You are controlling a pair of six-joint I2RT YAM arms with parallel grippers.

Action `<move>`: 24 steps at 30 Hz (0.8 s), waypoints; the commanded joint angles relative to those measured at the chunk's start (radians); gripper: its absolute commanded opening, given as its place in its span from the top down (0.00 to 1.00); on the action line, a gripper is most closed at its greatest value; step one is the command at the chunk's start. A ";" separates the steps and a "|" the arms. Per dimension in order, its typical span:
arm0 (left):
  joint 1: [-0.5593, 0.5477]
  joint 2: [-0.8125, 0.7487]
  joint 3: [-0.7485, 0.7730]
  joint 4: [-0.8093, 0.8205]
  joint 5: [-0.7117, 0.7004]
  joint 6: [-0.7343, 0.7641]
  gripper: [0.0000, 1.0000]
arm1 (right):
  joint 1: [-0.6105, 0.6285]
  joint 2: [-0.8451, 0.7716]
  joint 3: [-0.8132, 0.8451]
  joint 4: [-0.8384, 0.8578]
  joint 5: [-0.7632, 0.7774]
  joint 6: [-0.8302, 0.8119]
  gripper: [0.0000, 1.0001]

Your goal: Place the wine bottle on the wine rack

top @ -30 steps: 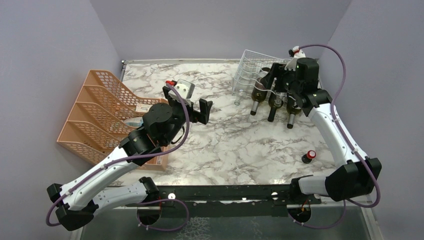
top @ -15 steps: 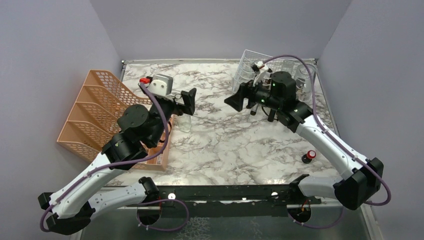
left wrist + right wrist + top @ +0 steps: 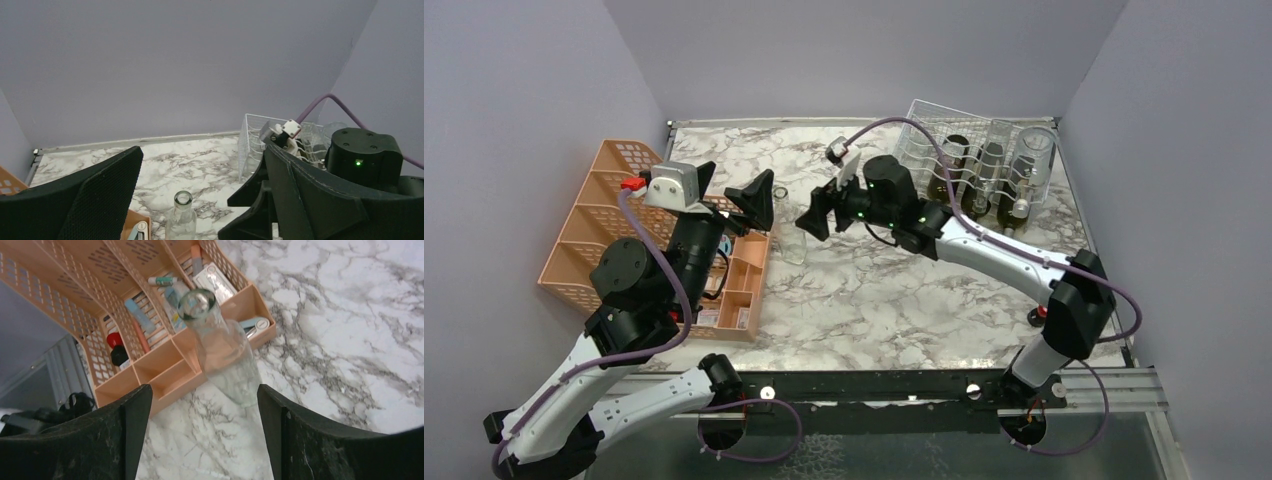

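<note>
A clear glass wine bottle [image 3: 792,243] stands upright on the marble table beside the orange tray; its open mouth shows in the left wrist view [image 3: 182,199], and the right wrist view looks down on it [image 3: 220,347]. My right gripper [image 3: 820,212] hovers just right of it, open and apart from the glass [image 3: 202,392]. Left of the bottle, my left gripper [image 3: 730,190] is raised and wide open with nothing in it [image 3: 202,150]. The wire wine rack [image 3: 919,128] stands at the back right and holds three dark bottles [image 3: 945,176], with clear ones above them.
An orange mesh tiered organizer [image 3: 609,215] sits at the left, with an orange compartment tray [image 3: 746,285] of small items in front of it. A small black and red cap [image 3: 1035,317] lies by the right arm. Purple walls close in three sides.
My right gripper left the rack and swung left across the table to the clear bottle. The left arm drew back left toward the organizer.
</note>
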 commanded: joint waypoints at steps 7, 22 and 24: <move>0.003 -0.017 -0.014 0.009 -0.027 -0.010 0.01 | 0.087 0.238 0.268 0.074 0.158 -0.164 0.22; 0.002 -0.015 -0.032 0.008 -0.032 -0.012 0.01 | 0.107 0.278 0.263 0.153 0.262 -0.244 0.77; 0.002 -0.012 -0.040 0.010 -0.026 -0.021 0.01 | 0.109 0.249 0.242 0.167 0.303 -0.261 0.85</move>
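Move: The clear glass bottle stands upright about 5 cm ahead and 8 cm left of the open right hand, its middle some 11 cm lower, so the neck is nearly at hand height. From it, the silver opener in the orange basket lies some 7 cm left and 6 cm farther out; the white box, 16 cm left and 7 cm farther. From the left hand the bottle is roughly 13 cm ahead, 3 cm right and 34 cm below. The bottle's neck is what the right hand reaches for: it travels about 8 cm left and 5 cm forward, nearly level, slowing as the neck comes between its open fingers. On the way it rolls about 15 degrees, its forward side rising; then the fingers close and pinch the neck just under the rim. ##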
